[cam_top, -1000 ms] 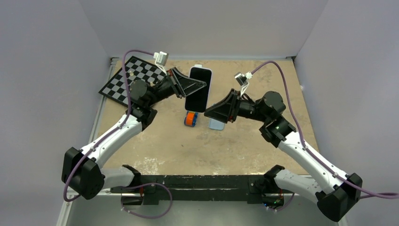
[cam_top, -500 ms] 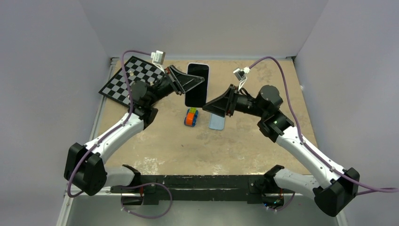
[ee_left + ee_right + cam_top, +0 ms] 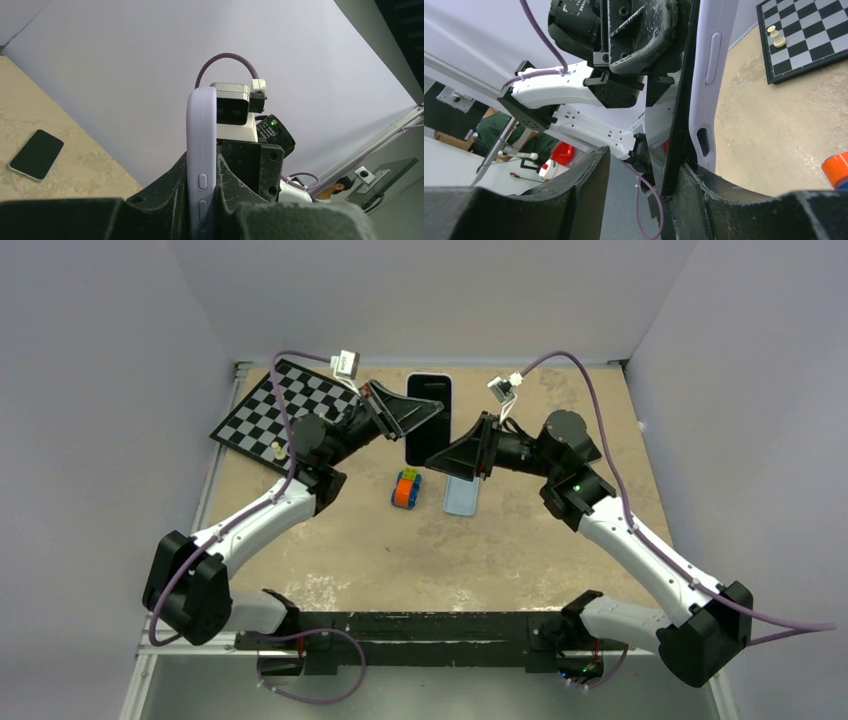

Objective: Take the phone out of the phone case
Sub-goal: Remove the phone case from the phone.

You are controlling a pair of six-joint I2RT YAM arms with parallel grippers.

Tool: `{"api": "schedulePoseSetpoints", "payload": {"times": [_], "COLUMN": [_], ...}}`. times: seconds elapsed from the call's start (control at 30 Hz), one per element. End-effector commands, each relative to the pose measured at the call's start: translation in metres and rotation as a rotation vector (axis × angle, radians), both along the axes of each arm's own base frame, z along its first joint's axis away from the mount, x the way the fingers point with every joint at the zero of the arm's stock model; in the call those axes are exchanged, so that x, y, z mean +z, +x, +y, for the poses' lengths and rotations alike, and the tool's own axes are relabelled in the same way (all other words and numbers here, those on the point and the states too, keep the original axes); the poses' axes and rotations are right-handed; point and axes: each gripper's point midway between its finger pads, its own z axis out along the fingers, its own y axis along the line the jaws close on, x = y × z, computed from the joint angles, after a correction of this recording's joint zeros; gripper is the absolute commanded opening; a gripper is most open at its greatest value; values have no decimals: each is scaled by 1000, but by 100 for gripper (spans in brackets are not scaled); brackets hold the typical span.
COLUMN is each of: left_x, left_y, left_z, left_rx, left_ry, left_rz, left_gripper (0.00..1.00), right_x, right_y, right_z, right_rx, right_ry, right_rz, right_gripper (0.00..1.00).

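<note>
My left gripper [image 3: 425,418] is shut on the phone in its lilac case [image 3: 428,420] and holds it above the table's far middle, black screen up. In the left wrist view the case [image 3: 201,140] stands edge-on, clamped between both fingers of that gripper [image 3: 201,167]. My right gripper [image 3: 436,462] is open at the phone's near end. In the right wrist view the lilac case [image 3: 711,95] and the black front edge lie against the right finger, while the left finger stands well apart from it; the gripper [image 3: 644,165] is not closed.
A second phone [image 3: 461,497] lies flat on the table under the right gripper, also in the left wrist view [image 3: 36,155]. An orange and green toy [image 3: 405,489] lies beside it. A chessboard [image 3: 270,410] with a white piece [image 3: 776,36] lies at the far left.
The left gripper has carried the cased phone slightly right and farther back. The right gripper has moved farther back from over the flat phone to the held phone's near end.
</note>
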Motion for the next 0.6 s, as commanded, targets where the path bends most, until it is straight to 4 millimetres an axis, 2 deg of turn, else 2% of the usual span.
{"api": "schedulePoseSetpoints", "payload": {"times": [0.0, 0.2, 0.27, 0.33, 0.37, 0.4, 0.5, 0.57], "left_x": [34, 24, 24, 23, 22, 21, 14, 9], "left_y": [-88, -98, -101, -103, -103, -104, -104, -104], "left_z": [-21, -33, -33, -32, -32, -31, -26, -20], "left_rx": [-320, -386, -400, -387, -374, -360, -300, -256], "left_ry": [-65, -28, -10, 15, 37, 60, 142, 200], "left_rz": [-118, -131, -147, -179, -193, -215, -274, -295], "left_gripper": [0, 0, 0, 2, 9, 17, 41, 52], "right_x": [24, 37, 39, 41, 44, 46, 50, 54], "right_y": [26, 20, 17, 12, 8, 4, -5, -8], "right_z": [-5, -15, -16, -18, -19, -20, -28, -35], "right_rx": [-67, -17, -1, 12, 24, 31, 24, 12], "right_ry": [95, 183, 196, 208, 218, 226, 238, 245], "right_rz": [-61, -52, -57, -55, -61, -60, -58, -51], "right_gripper": [51, 41, 31, 14, 4, 0, 0, 0]}}
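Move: The right hand's open fingers already straddle the loosened near, lower end of the phone; the phone's middle lies about 6 cm ahead, 1 cm left and 4 cm above. The empty blue case lies on the table roughly 16 cm ahead, 7 cm right and 36 cm below, and the toy car 16 cm ahead, 6 cm left, equally low. The left hand still grips the cased phone; the phone's middle is about 1 cm back and level sideways. Drifting about 2 cm right and a little back, the right hand turns some 10 degrees, fingertips swinging back and tipping up, and shuts on the phone's freed lower end, pinching the black phone with the lilac case outside the fingers. The left hand eases back about 4 cm and 2 cm right, mostly back at the last as its fingers open from their grip. ##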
